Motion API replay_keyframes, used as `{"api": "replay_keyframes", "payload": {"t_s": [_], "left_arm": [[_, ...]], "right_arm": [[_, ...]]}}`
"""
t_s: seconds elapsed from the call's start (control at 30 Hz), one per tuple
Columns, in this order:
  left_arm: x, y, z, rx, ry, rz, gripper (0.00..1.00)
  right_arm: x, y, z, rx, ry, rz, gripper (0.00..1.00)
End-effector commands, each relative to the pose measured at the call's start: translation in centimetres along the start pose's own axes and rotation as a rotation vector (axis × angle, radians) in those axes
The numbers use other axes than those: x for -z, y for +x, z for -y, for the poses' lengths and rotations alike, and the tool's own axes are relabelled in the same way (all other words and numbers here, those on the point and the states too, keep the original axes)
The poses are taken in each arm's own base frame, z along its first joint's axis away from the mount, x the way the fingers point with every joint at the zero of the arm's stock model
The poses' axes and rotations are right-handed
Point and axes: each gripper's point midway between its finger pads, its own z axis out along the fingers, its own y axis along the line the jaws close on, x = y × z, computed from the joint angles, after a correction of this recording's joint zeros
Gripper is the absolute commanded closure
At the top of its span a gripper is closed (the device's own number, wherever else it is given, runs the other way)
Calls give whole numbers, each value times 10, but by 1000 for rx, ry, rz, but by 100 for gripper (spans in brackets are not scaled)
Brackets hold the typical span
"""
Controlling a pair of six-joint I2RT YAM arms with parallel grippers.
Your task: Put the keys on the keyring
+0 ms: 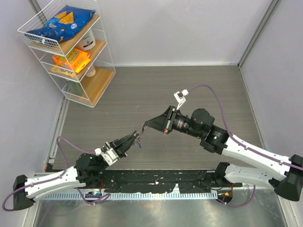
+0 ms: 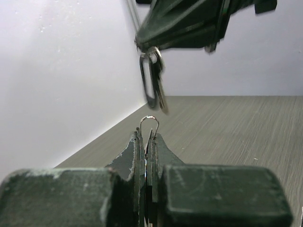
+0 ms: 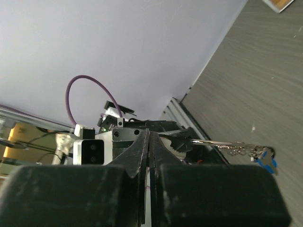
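Observation:
My left gripper (image 1: 136, 138) (image 2: 147, 135) is shut on the keyring (image 2: 149, 121), whose thin wire loop sticks up from between the tips. In the right wrist view the keyring (image 3: 222, 143) shows edge-on as a silver line, with a short chain and a blue tag (image 3: 267, 159) at its end. My right gripper (image 1: 146, 126) (image 3: 149, 135) is shut just above and beyond the left one. From its tips (image 2: 144, 45) hang silvery keys (image 2: 154, 85), a little above the ring's loop and apart from it. Both grippers are held over the grey table (image 1: 142, 94).
A white wire shelf rack (image 1: 71, 47) with snack bags stands at the back left corner. Pale walls close the table at the left, back and right. A black rail (image 1: 156, 179) runs along the near edge by the arm bases.

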Motion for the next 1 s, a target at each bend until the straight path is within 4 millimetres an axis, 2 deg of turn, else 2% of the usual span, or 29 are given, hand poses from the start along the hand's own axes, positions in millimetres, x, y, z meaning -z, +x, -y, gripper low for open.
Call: {"api": "replay_keyframes", "payload": {"t_s": [0.0, 0.1, 0.27, 0.5, 0.77, 0.97], "left_arm": [[-4, -29, -20, 32, -81, 76, 100], [-5, -31, -21, 36, -88, 78, 100], [-6, -32, -21, 52, -89, 86, 100], [-5, -42, -27, 97, -118, 122, 100], [-15, -48, -41, 206, -185, 24, 100], [-18, -44, -49, 261, -227, -69, 100]], "right_arm": [[23, -19, -19, 417, 83, -70, 94], [37, -28, -18, 601, 122, -78, 94], [44, -23, -30, 691, 48, -109, 94], [43, -15, -36, 773, -15, -175, 94], [39, -16, -40, 958, -68, -164, 94], [26, -18, -42, 1230, -81, -126, 94]]}}
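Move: Hanging just below the left fingers, the keyring has its middle about 3 cm back, 3 cm to the left and 7 cm below the right hand; the bunch of keys at its foot lies 4 cm back, 3 cm left and 10 cm below. From the left hand, the black key tag in the right fingers hangs some 3 cm ahead, 4 cm to the right and 2 cm higher. Pulling away from the keyring with the key tag still pinched, the right hand goes up and right about 5 cm each, then sinks nearly to its old height while drawing back, rolling some 55 degrees about its fingers, counter-clockwise from behind the hand. The left hand keeps hold of the ring, almost still at first, then lifts it 5 cm, drifting left and forward. Both grippers stay shut. ##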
